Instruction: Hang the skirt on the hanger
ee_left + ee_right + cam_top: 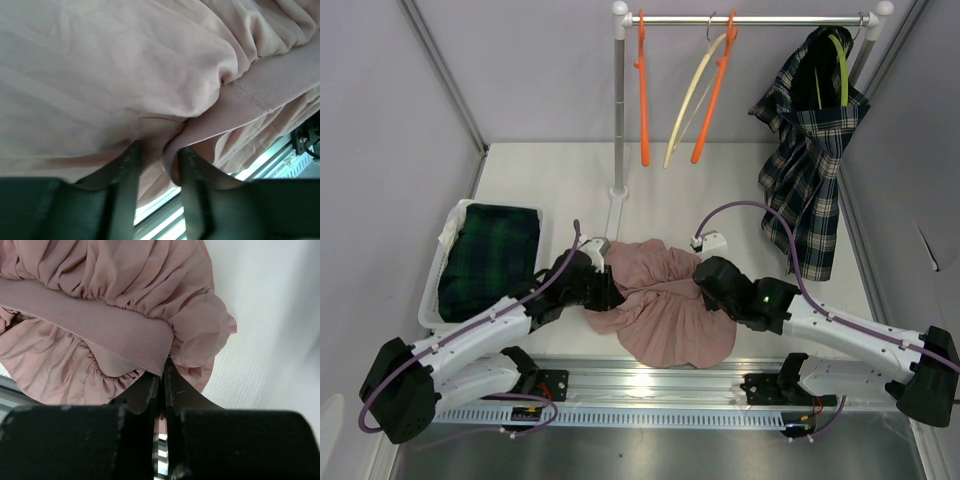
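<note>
The pink skirt (665,305) lies crumpled on the white table between both arms. My left gripper (610,290) is at its left edge; in the left wrist view the jaws (160,147) stand partly apart, with a fold of skirt (125,75) bulging between them. My right gripper (705,282) is at the skirt's right edge, shut (162,369) on the end of the flat waistband (90,315). Two orange hangers (643,90) (716,95) and a cream hanger (688,105) hang bare on the rail at the back.
A white basket (448,235) at the left holds dark green plaid cloth (492,262). A plaid garment (810,160) hangs on a green hanger (840,65) at the rail's right end. The rack's white post (619,110) stands behind the skirt.
</note>
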`<action>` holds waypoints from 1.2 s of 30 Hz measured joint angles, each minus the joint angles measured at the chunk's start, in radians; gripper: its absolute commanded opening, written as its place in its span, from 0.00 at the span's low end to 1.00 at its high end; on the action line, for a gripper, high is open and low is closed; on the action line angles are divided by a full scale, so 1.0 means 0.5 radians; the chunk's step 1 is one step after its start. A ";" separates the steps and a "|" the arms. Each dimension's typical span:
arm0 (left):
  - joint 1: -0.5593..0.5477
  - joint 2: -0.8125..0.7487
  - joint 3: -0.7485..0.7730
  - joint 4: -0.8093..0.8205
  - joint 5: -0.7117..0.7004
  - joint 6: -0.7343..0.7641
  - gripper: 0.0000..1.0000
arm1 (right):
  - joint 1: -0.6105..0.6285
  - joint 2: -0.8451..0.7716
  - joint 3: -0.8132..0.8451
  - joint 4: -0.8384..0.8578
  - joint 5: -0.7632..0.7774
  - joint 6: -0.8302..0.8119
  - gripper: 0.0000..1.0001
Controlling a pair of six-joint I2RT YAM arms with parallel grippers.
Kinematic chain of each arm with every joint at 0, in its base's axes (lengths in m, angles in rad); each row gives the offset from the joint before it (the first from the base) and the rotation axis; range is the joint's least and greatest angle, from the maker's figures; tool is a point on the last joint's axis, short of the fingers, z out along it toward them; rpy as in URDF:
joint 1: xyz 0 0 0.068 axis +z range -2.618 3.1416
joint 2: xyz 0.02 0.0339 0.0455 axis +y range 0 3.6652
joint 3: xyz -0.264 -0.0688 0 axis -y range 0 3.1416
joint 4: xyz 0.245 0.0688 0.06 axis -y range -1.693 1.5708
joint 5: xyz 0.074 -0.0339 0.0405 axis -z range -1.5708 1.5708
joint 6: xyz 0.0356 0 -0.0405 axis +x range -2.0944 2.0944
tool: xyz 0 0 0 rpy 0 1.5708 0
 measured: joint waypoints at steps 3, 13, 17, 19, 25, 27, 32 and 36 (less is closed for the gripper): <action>-0.006 0.053 0.005 0.017 -0.040 -0.003 0.05 | -0.011 0.001 -0.001 0.001 -0.028 0.002 0.10; -0.010 0.259 0.406 -0.127 -0.317 0.116 0.00 | -0.319 -0.047 -0.001 -0.076 -0.238 0.053 0.57; -0.009 0.319 0.512 -0.172 -0.368 0.167 0.00 | -0.381 -0.134 0.052 -0.166 -0.327 0.051 0.66; -0.010 0.333 0.529 -0.194 -0.369 0.184 0.00 | -0.392 -0.170 0.120 -0.211 -0.367 0.053 0.66; -0.010 0.339 0.533 -0.233 -0.367 0.201 0.00 | -0.406 -0.197 0.381 -0.262 -0.426 0.072 0.66; -0.010 0.345 0.535 -0.234 -0.366 0.201 0.00 | -0.426 -0.179 0.497 -0.299 -0.424 0.073 0.66; -0.018 0.365 0.536 -0.237 -0.363 0.201 0.00 | -0.612 0.029 1.045 -0.292 -0.412 0.040 0.66; -0.023 0.393 0.538 -0.237 -0.361 0.201 0.00 | -0.803 0.259 1.491 -0.194 -0.444 -0.008 0.67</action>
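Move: The pink skirt's waistband edge sits between the left gripper's half-open fingers, about 1 cm below the hand point; the skirt's middle is some 12 cm to its right, level fore and aft. The basket lies 26 cm left and 8 cm ahead. The right gripper still pinches the band's other end. From it the orange hanger's lower tip is about 15 cm ahead, 3 cm left and 28 cm up, the cream hanger's tip 5 cm left of that tip; the hung plaid skirt is 18 cm ahead, 18 cm right. Shut the left gripper on the waistband edge, draw it about 5 cm forward and 4 cm up, then keep the pinch there, easing down slightly. Meanwhile open the right gripper wide while sliding 3 cm right to free the band, then sweep it some 25 cm up and 10 cm forward towards the orange hanger's lower end, fingers open, rolling its left side up by about 30 degrees. ##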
